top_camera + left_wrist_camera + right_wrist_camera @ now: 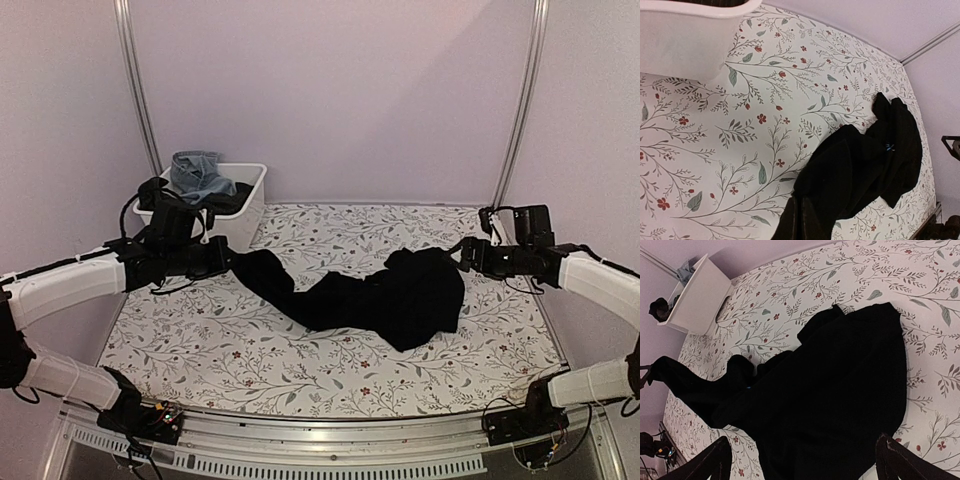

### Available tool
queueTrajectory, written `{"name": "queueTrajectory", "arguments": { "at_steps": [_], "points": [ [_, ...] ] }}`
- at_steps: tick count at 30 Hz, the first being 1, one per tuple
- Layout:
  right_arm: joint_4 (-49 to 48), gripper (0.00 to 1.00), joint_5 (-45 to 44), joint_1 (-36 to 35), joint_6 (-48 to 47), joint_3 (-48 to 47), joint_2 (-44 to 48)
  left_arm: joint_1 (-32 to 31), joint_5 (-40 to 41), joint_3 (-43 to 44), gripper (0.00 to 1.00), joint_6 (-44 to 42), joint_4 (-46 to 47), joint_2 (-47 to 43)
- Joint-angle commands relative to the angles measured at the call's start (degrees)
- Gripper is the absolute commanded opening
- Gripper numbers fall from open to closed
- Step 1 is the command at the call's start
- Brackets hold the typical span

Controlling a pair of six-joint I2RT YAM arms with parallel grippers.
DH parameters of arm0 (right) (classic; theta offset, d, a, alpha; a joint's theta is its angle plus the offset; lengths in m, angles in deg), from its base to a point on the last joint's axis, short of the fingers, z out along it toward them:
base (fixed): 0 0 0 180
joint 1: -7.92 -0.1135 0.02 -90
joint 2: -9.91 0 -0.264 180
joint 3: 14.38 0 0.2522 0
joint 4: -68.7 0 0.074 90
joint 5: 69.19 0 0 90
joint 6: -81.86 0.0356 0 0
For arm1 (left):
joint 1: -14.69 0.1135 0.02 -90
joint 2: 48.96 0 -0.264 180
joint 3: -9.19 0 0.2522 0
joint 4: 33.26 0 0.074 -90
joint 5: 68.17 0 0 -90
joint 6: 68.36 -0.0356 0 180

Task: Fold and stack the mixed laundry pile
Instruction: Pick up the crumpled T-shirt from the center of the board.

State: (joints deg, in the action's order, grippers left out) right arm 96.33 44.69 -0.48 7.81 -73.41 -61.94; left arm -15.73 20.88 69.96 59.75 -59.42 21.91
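Note:
A large black cloth (385,295) lies stretched across the flowered table (250,350), bunched wider toward the right. My left gripper (228,260) is shut on its narrow left end. In the left wrist view the closed fingers (796,220) pinch that end, and the cloth (865,160) runs away from them. My right gripper (466,254) stands wide open at the cloth's right edge. In the right wrist view its fingers (712,462) straddle the cloth (830,390) without gripping it. Light blue jeans (198,174) and dark clothes (232,200) sit in the bin.
A white plastic bin (246,218) stands at the back left, just behind my left arm; it also shows as the bin (685,40) in the left wrist view and the bin (697,297) in the right wrist view. Metal posts (138,90) frame the back walls.

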Motion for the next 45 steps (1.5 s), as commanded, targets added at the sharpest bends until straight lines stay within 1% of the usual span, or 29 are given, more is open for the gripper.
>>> {"name": "queueTrajectory", "arguments": {
  "at_steps": [1,3,5,9,14,16,19,23,24,26,27,28,30,32,33,36,37,39,41,45],
  "points": [
    [1.2,0.99,1.8,-2.9,5.1,10.3,9.6,1.1,0.8,1.1,0.00,0.1,-0.4,0.6],
    [-0.8,0.97,1.5,-5.7,8.2,15.0,12.8,1.3,0.8,1.4,0.00,-0.1,-0.5,1.1],
    [-2.4,0.97,-0.2,-10.2,10.7,18.2,13.8,1.4,0.8,1.7,0.00,-0.2,-0.4,1.6],
    [-5.0,0.96,-2.1,-15.1,14.2,21.4,10.6,1.4,0.8,2.2,0.00,-0.1,-0.2,2.3],
    [-9.8,0.97,-5.7,-15.7,15.7,23.0,5.9,1.5,0.8,2.5,0.00,-0.2,0.0,2.8],
    [-12.1,0.97,-4.9,-15.7,15.3,22.7,2.7,1.6,0.8,2.7,0.00,-0.1,0.2,3.1],
    [-17.1,0.94,-2.2,-16.7,16.4,23.0,-3.2,1.6,0.6,3.3,0.00,-0.2,0.3,3.5],
    [-19.0,0.91,-4.1,-19.3,18.0,23.3,-6.8,1.7,0.5,3.6,0.00,-0.1,0.6,3.7],
    [-19.5,0.89,-4.2,-19.5,18.3,23.4,-7.5,1.7,0.4,3.7,0.00,-0.2,0.9,3.8],
    [-20.8,0.81,-4.3,-19.6,18.9,23.4,-8.1,1.8,0.1,3.7,0.00,0.0,1.3,4.1],
    [-20.8,0.73,-4.2,-19.5,19.0,23.0,-8.4,1.8,0.0,3.7,0.00,0.0,1.5,4.2],
    [-20.5,0.62,-4.1,-19.5,18.9,22.2,-8.4,1.8,-0.1,3.9,0.00,0.0,1.6,4.4],
    [-18.9,0.33,-4.2,-19.6,18.3,20.7,-7.5,1.8,-0.2,4.1,0.00,-0.1,1.3,4.4],
    [-15.5,0.03,-5.1,-19.6,17.8,18.6,-3.0,1.8,0.0,4.5,0.00,-0.5,1.0,3.8],
    [-13.1,0.00,-5.9,-19.5,17.2,17.0,-0.9,1.8,0.0,4.9,0.00,-0.8,0.8,3.3],
    [-5.3,0.00,-9.8,-19.5,14.6,11.3,9.2,1.8,-0.4,5.8,0.00,-2.2,0.6,0.8],
    [-2.1,0.00,-11.8,-19.4,13.7,8.0,13.3,1.8,-0.6,6.4,0.00,-3.1,0.6,-0.1],
    [2.1,0.00,-14.8,-19.2,11.5,2.3,17.8,1.8,-0.6,8.1,0.00,-5.1,0.1,-2.1],
    [5.7,0.00,-17.5,-19.0,8.1,-3.8,20.8,1.8,-0.2,10.3,0.00,-7.2,-0.6,-4.0],
    [9.6,0.00,-20.4,-18.8,3.0,-14.0,22.1,1.5,-1.8,16.1,0.00,-11.1,-1.0,-7.0]
  ]
}}
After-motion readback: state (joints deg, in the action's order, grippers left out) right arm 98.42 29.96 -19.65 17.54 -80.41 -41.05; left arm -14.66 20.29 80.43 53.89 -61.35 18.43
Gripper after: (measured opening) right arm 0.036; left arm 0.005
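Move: The T-shirt's right part lies spread on the board some 10 cm back from the open right hand, about 7 cm to its left and 14 cm below. From the left hand, which already pinches the shirt's other end, that part is roughly 48 cm to the right, 8 cm back and 14 cm down. The laundry basket stands about 24 cm ahead of the left hand and 8 cm to its left, its middle some 8 cm lower. Back, down and somewhat left, the open right hand swoops about 13 cm down to the T-shirt's right part, tipping its fingers further down, and pinches the black cloth. It then swings straight up by nearly 30 cm, fingers levelling out. The left hand keeps its pinch almost in place and only at the end rises too, about 10 cm, tilting up. ##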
